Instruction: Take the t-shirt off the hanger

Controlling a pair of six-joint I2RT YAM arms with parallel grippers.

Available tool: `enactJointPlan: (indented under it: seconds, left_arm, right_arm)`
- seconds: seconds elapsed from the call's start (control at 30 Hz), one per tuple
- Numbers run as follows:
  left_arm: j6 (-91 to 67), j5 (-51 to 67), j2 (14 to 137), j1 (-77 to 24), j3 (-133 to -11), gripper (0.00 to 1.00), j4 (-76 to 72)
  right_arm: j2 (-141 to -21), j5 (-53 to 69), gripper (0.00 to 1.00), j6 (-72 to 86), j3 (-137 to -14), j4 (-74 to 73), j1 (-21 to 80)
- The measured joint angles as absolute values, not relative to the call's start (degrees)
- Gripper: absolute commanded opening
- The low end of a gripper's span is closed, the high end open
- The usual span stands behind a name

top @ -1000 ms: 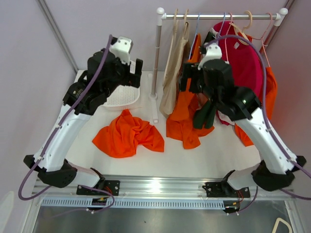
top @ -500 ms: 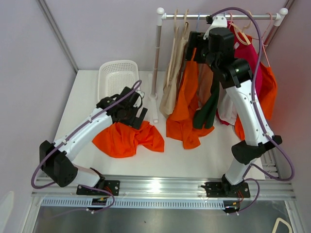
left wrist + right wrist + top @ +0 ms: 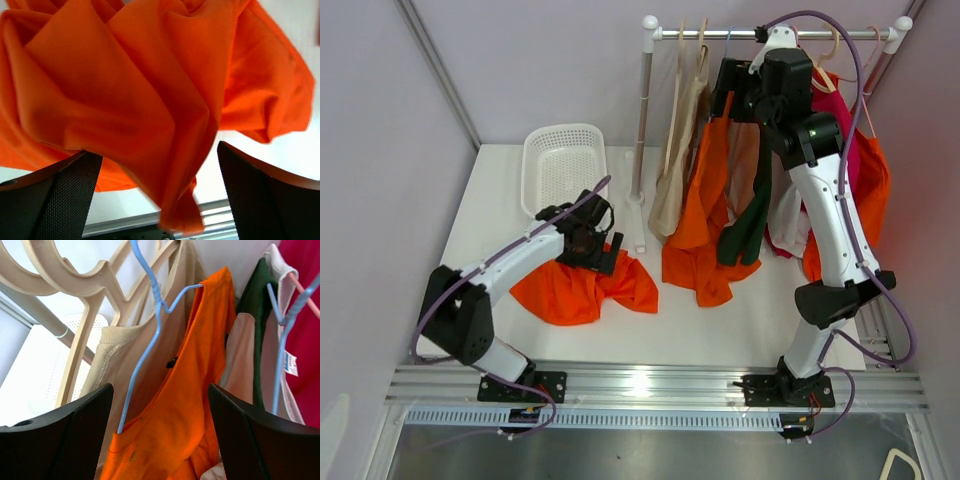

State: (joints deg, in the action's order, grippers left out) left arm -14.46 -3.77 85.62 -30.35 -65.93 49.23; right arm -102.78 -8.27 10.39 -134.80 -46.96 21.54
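An orange t-shirt point(image 3: 705, 200) hangs on a blue wire hanger point(image 3: 727, 45) on the rail, its hem reaching the table. In the right wrist view the shirt point(image 3: 200, 390) hangs from the hanger point(image 3: 150, 325) by its collar. My right gripper point(image 3: 728, 92) is up by the rail, open, its jaws either side of the shirt's collar point(image 3: 161, 390) without touching it. A second orange t-shirt point(image 3: 570, 290) lies crumpled on the table. My left gripper point(image 3: 595, 250) is low over that heap, open, with a fold of its cloth point(image 3: 150, 100) between the fingers point(image 3: 159, 155).
A white basket point(image 3: 565, 170) stands at the back left. The rail point(image 3: 770, 34) on its white post point(image 3: 642, 140) also holds beige garments point(image 3: 675, 170), a dark green one point(image 3: 750, 220), a magenta one point(image 3: 840, 130) and another orange one point(image 3: 875, 190).
My left arm has come down from near the basket onto the crumpled orange shirt. My right arm has moved forward to the rail, by the blue hanger.
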Motion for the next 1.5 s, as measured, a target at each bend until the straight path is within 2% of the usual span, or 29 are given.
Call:
enactJointPlan:
  seconds: [0.07,0.13,0.17,0.2,0.23,0.27,0.43,0.57,0.8,1.03,1.17,1.27,1.4,1.5]
  left_arm:
    - [-14.7,-3.8,89.0,-30.3,-66.2,0.96,49.0]
    - [-15.2,-3.9,92.4,-30.2,-67.1,0.69,49.2]
    - [-15.5,-3.9,94.0,-30.2,-67.8,0.52,49.4]
    - [-15.6,-3.9,95.7,-30.1,-68.6,0.19,49.6]
    - [-15.6,-3.9,97.1,-30.1,-69.3,0.06,49.6]
    - [-15.9,-3.9,98.0,-30.1,-69.8,0.01,49.6]
    - [-16.1,-3.7,99.0,-30.1,-70.9,0.01,50.2]
    - [-16.1,-3.1,98.0,-30.1,-71.1,0.01,50.6]
    - [-16.0,-2.1,89.5,-30.1,-75.8,0.01,56.2]
    - [-16.0,-2.0,80.4,-30.0,-89.9,0.01,63.2]
    - [-15.6,-2.6,79.7,-28.9,-98.8,0.01,67.9]
    - [-15.4,-2.8,81.1,-26.3,-106.5,0.01,70.6]
    - [-15.1,-2.7,85.1,-21.4,-118.2,0.01,72.6]
    - [-15.8,-2.6,86.4,-18.6,-122.3,0.01,70.9]
  right_arm:
    - [-103.2,-7.7,0.81,10.3,-135.2,-46.8,21.5]
    - [-103.6,-7.1,0.81,10.2,-135.5,-46.7,21.5]
    - [-103.6,-6.8,0.81,10.2,-135.5,-46.6,21.4]
    - [-103.7,-6.5,0.81,10.3,-135.5,-46.6,21.3]
    - [-103.7,-6.3,0.81,10.3,-135.5,-46.5,21.2]
    - [-103.7,-6.1,0.81,10.3,-135.7,-46.4,21.1]
    - [-104.3,-5.2,0.82,10.2,-137.2,-45.5,20.8]
    - [-105.4,-4.4,0.78,10.2,-138.5,-45.1,20.3]
    - [-108.1,-4.3,0.71,9.9,-139.0,-44.7,20.0]
    - [-109.3,-5.1,0.7,8.6,-139.0,-43.2,20.0]
    - [-109.3,-5.9,0.69,7.5,-139.0,-41.2,20.0]
    - [-109.3,-7.0,0.59,6.2,-138.5,-39.1,20.1]
    - [-109.3,-7.9,0.54,5.1,-138.0,-37.5,20.2]
    - [-109.3,-8.5,0.51,4.3,-137.9,-36.3,20.4]
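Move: The loose orange t-shirt lies on the table right under the open left fingers, its middle about 5 cm below and 3 cm back; the white basket stands some 19 cm ahead and 5 cm left of that hand, the rack post's foot 14 cm ahead and 10 cm right. The right hand faces the blue hanger's neck, roughly 9 cm ahead, 2 cm left and slightly above; the beige trousers' hanger is about 5 cm left of it, level with it. Left dips, pinches the t-shirt, lifts it over 30 cm; right, narrowing, eases 5 cm forward towards the blue hanger. ##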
